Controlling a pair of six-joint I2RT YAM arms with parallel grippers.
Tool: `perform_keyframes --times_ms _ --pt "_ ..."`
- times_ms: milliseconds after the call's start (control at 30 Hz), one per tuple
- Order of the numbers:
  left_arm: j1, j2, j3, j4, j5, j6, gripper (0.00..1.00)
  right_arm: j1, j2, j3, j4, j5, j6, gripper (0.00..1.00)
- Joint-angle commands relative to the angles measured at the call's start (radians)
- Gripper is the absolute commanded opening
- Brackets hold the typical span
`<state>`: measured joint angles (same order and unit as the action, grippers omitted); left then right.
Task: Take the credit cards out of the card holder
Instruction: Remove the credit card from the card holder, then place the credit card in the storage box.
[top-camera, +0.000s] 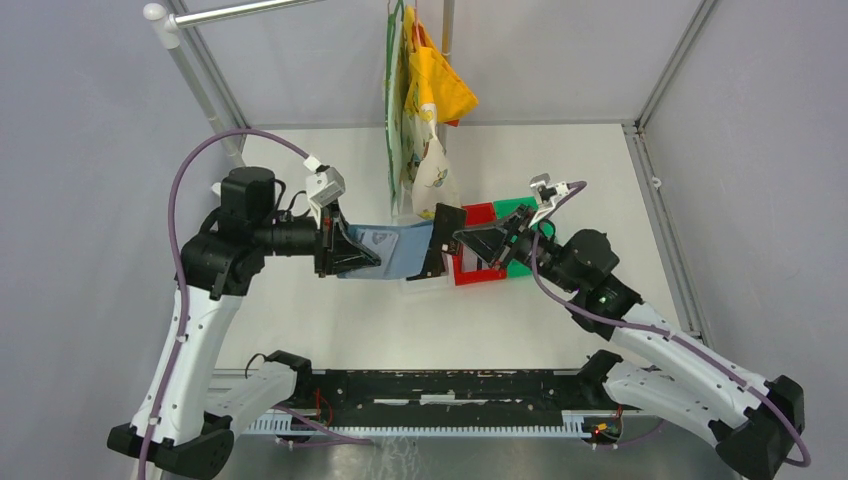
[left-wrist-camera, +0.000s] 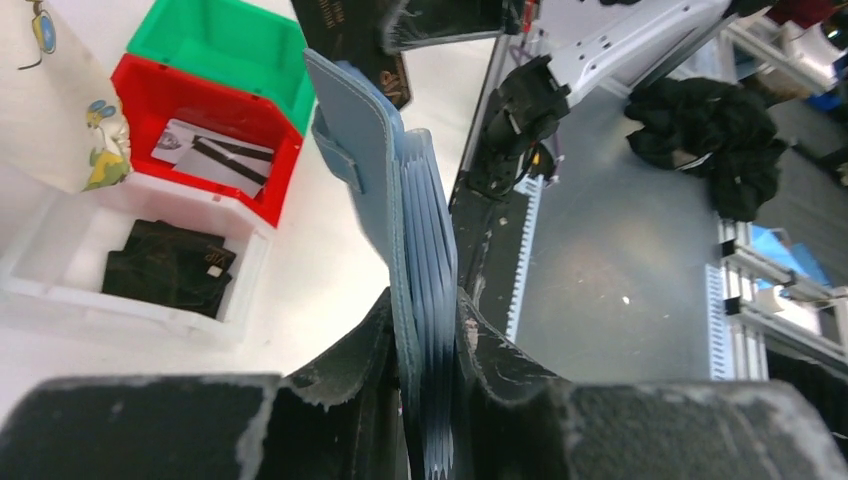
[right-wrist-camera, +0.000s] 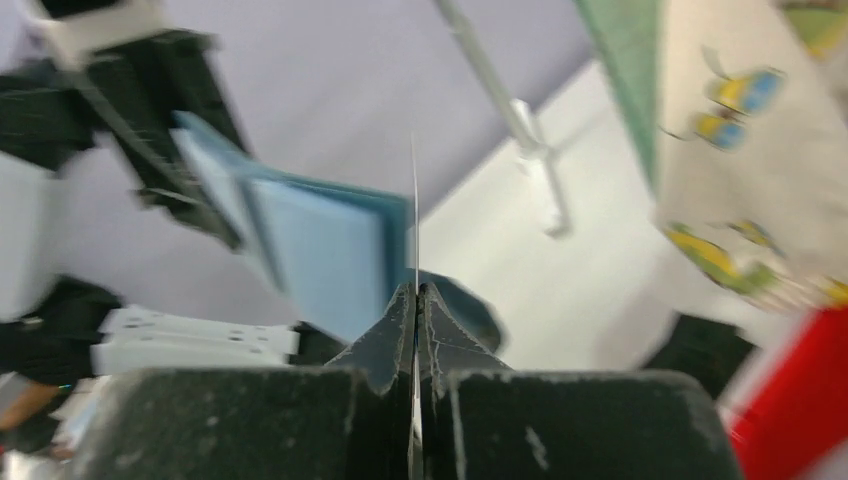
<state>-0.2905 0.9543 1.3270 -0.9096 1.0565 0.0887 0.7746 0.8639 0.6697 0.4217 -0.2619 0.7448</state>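
Note:
The teal-blue card holder (top-camera: 395, 250) hangs above the table, and my left gripper (top-camera: 368, 262) is shut on its left end. In the left wrist view the card holder (left-wrist-camera: 400, 200) stands edge-on, its fanned pockets pinched between the left gripper (left-wrist-camera: 428, 305) jaws. My right gripper (top-camera: 462, 240) is shut on a black credit card (top-camera: 447, 240) at the holder's right end. From the right wrist that credit card (right-wrist-camera: 414, 215) is a thin line rising out of the shut right gripper (right-wrist-camera: 417, 292), with the card holder (right-wrist-camera: 320, 240) just left of it. Whether the card is out of its pocket I cannot tell.
Below the holder a white bin (left-wrist-camera: 60, 240) holds black cards (left-wrist-camera: 170, 265), a red bin (left-wrist-camera: 150, 95) holds pale cards (left-wrist-camera: 210, 155), and a green bin (left-wrist-camera: 225, 30) stands beyond. Printed bags (top-camera: 420, 120) hang from a rail just behind the holder.

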Motion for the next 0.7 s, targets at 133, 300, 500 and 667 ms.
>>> perform_keyframes --times_ms 133,300,500,667 --pt "-0.007 -0.053 0.071 -0.23 -0.095 0.439 0.02 -0.069 0.054 0.021 -0.347 0.116 -0.177 0.0" --pt "-0.007 -0.059 0.064 -0.307 -0.093 0.532 0.02 -0.064 0.245 0.039 -0.227 0.008 -0.147 0.0" --pt "-0.007 -0.072 0.058 -0.341 -0.089 0.57 0.02 -0.021 0.439 0.145 -0.221 0.064 -0.171 0.0" --pt "-0.007 -0.095 0.039 -0.339 -0.082 0.588 0.02 0.037 0.566 0.186 -0.205 0.134 -0.174 0.0"
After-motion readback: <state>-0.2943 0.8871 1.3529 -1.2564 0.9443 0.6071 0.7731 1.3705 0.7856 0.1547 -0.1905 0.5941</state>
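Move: The right hand, already pinching a black card, is bound for the white tray with the other black cards, about 14 cm ahead, 8 cm to its left and 32 cm below. The red tray lies some 14 cm ahead, 4 cm to its right and equally low; the blue card holder is level with the right hand, about 11 cm left and 3 cm back. From the left hand, the white tray is roughly 19 cm ahead, 8 cm right and 32 cm down. Down fast, nearly 20 cm, and some 6 cm forward, the right hand carries the pinched card towards the white tray, drifting a little right first and then left, while its fingers tip over to slant downward, turning about 35 degrees. The left hand keeps its grip on the blue card holder, backing off leftward, down and back by a few centimetres with a tilt of the wrist. ##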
